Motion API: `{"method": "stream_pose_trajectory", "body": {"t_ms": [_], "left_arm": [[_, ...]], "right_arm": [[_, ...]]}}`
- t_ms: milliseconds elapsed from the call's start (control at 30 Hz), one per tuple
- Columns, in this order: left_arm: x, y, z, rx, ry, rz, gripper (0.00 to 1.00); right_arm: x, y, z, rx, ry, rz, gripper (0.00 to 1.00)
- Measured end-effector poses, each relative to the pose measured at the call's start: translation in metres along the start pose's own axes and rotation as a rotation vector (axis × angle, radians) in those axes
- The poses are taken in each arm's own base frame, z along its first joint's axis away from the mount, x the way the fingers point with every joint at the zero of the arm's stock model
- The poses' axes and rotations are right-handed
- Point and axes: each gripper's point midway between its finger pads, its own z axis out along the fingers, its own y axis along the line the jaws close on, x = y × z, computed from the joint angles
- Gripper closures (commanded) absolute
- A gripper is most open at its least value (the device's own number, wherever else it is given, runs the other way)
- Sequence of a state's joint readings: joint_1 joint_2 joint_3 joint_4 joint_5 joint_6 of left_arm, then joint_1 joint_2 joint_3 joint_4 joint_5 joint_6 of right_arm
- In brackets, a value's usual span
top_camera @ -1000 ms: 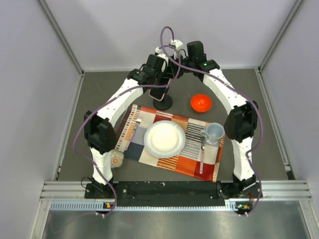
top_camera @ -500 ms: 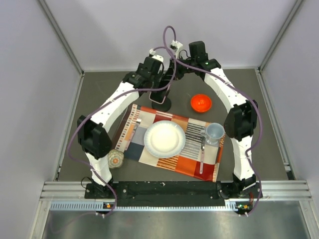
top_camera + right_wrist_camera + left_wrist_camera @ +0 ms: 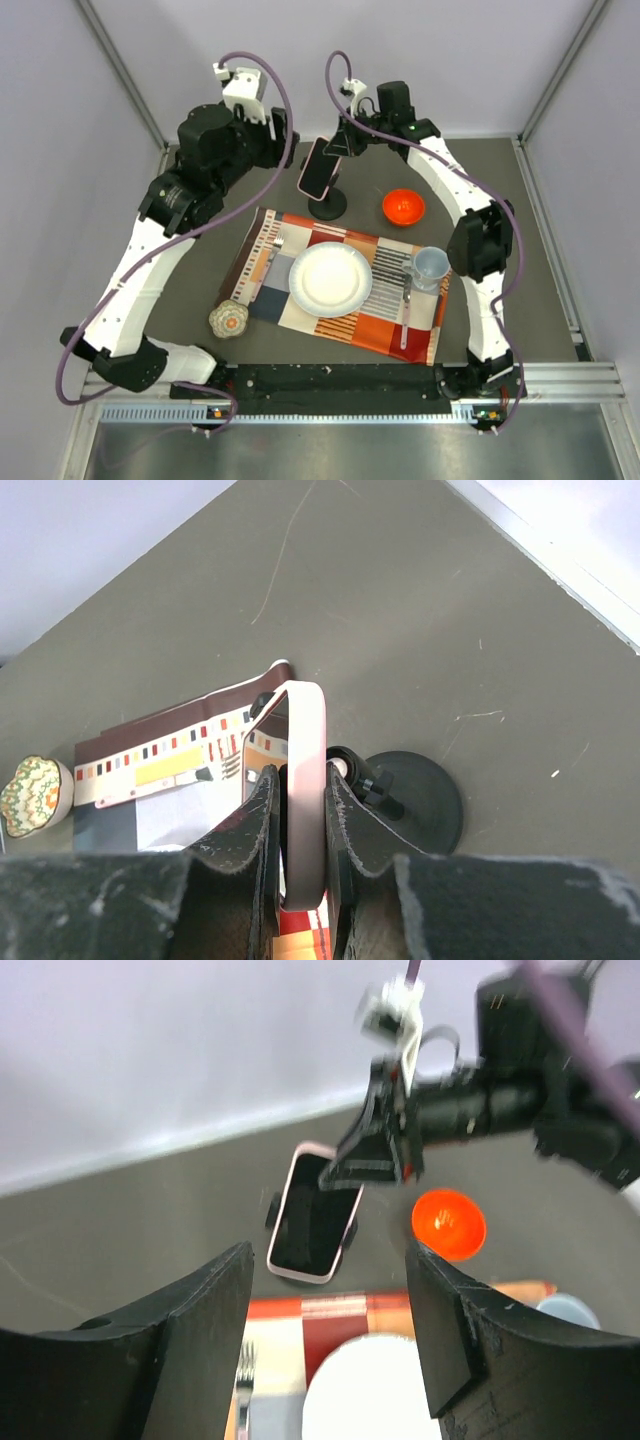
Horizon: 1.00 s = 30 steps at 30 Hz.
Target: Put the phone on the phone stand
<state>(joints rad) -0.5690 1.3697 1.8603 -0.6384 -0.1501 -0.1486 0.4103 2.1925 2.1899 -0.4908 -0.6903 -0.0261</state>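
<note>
The phone [image 3: 318, 168], black screen with a pale pink edge, leans tilted above the black phone stand [image 3: 327, 207]. My right gripper [image 3: 343, 146] is shut on its edge. In the right wrist view the pink edge of the phone [image 3: 305, 730] sits between my right gripper's [image 3: 302, 788] closed fingers. The stand's holder and disc base [image 3: 425, 802] are just behind it. I cannot tell whether the phone is seated in the holder. My left gripper [image 3: 283, 135] is open, empty and well left of the phone. In the left wrist view the phone [image 3: 312, 1218] lies beyond my left gripper [image 3: 330, 1335].
An orange-red bowl [image 3: 403, 206] sits right of the stand. A striped placemat [image 3: 390, 325] holds a white plate [image 3: 330, 278], a mug [image 3: 430, 265] and cutlery. A small patterned bowl [image 3: 228, 318] stands at the mat's left. Walls close the back and sides.
My left gripper has let go of the phone and swung up and away to the left. My right gripper still holds the phone over the stand, now tilted higher.
</note>
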Motion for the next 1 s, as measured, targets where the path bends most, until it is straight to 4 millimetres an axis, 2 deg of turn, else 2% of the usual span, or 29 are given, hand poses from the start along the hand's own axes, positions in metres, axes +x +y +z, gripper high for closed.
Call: {"method": "stream_pose_trajectory", "body": {"t_ms": [33, 100, 167, 300, 400, 433, 467, 600, 633, 700, 767, 900, 1000], "left_arm": [[0.006, 0.001, 0.0, -0.002, 0.009, 0.002, 0.32], [0.031, 0.005, 0.002, -0.008, 0.054, 0.013, 0.3], [0.065, 0.008, 0.007, -0.006, 0.107, 0.03, 0.3], [0.14, 0.016, 0.004, 0.037, 0.241, 0.021, 0.3], [0.17, 0.022, -0.001, 0.062, 0.281, -0.024, 0.3], [0.174, 0.022, -0.003, 0.071, 0.28, -0.04, 0.3], [0.176, 0.022, -0.005, 0.081, 0.273, -0.055, 0.3], [0.172, 0.015, -0.005, 0.129, 0.22, -0.105, 0.31], [0.172, 0.013, -0.002, 0.145, 0.198, -0.125, 0.4], [0.176, 0.014, 0.004, 0.159, 0.182, -0.166, 0.49], [0.185, 0.021, 0.015, 0.171, 0.181, -0.237, 0.63], [0.202, 0.039, 0.045, 0.193, 0.188, -0.372, 0.7], [0.21, 0.036, 0.064, 0.245, 0.197, -0.446, 0.74]], "right_arm": [[0.0, 0.0, 0.0, 0.0, 0.0, 0.0, 1.0], [0.0, 0.0, 0.0, -0.001, 0.001, 0.0, 0.81], [0.0, 0.001, -0.001, -0.002, 0.001, -0.001, 0.63], [0.002, -0.009, -0.002, 0.042, 0.01, -0.004, 0.51], [0.005, -0.01, -0.004, 0.051, 0.018, 0.032, 0.41], [0.007, -0.01, -0.004, 0.054, 0.023, 0.052, 0.13], [0.009, -0.009, -0.005, 0.054, 0.029, 0.075, 0.01], [0.027, -0.016, -0.006, 0.09, 0.068, 0.192, 0.01], [0.033, -0.018, -0.006, 0.102, 0.077, 0.232, 0.01], [0.042, -0.018, -0.007, 0.108, 0.081, 0.291, 0.01], [0.048, -0.015, -0.012, 0.128, 0.08, 0.339, 0.01], [0.056, -0.004, -0.027, 0.158, 0.049, 0.385, 0.01], [0.052, 0.006, -0.041, 0.171, 0.002, 0.39, 0.01]]}}
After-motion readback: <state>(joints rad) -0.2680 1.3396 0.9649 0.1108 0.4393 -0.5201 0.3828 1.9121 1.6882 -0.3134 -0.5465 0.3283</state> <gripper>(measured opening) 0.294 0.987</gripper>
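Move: The phone already sits in the stand's clamp, with the right fingers on its upper right edge; its middle is some 4 cm left of the right hand, 3 cm back and 3 cm below. The stand's base is roughly 2 cm left, 5 cm back and 24 cm down; the orange bowl is 18 cm right, 5 cm back and 22 cm down. From the raised left hand, the phone lies about 12 cm ahead, 7 cm right and 24 cm below. The right fingers open wide and let go of the phone's upper edge, then that hand draws off about 4 cm to the right and as much back, sinking a few centimetres and turning some 15 degrees clockwise. The left hand drops about 22 cm towards the phone's level, first easing back, then reaching forward about 6 cm towards the phone as its fingers half close and its left side rolls down. ##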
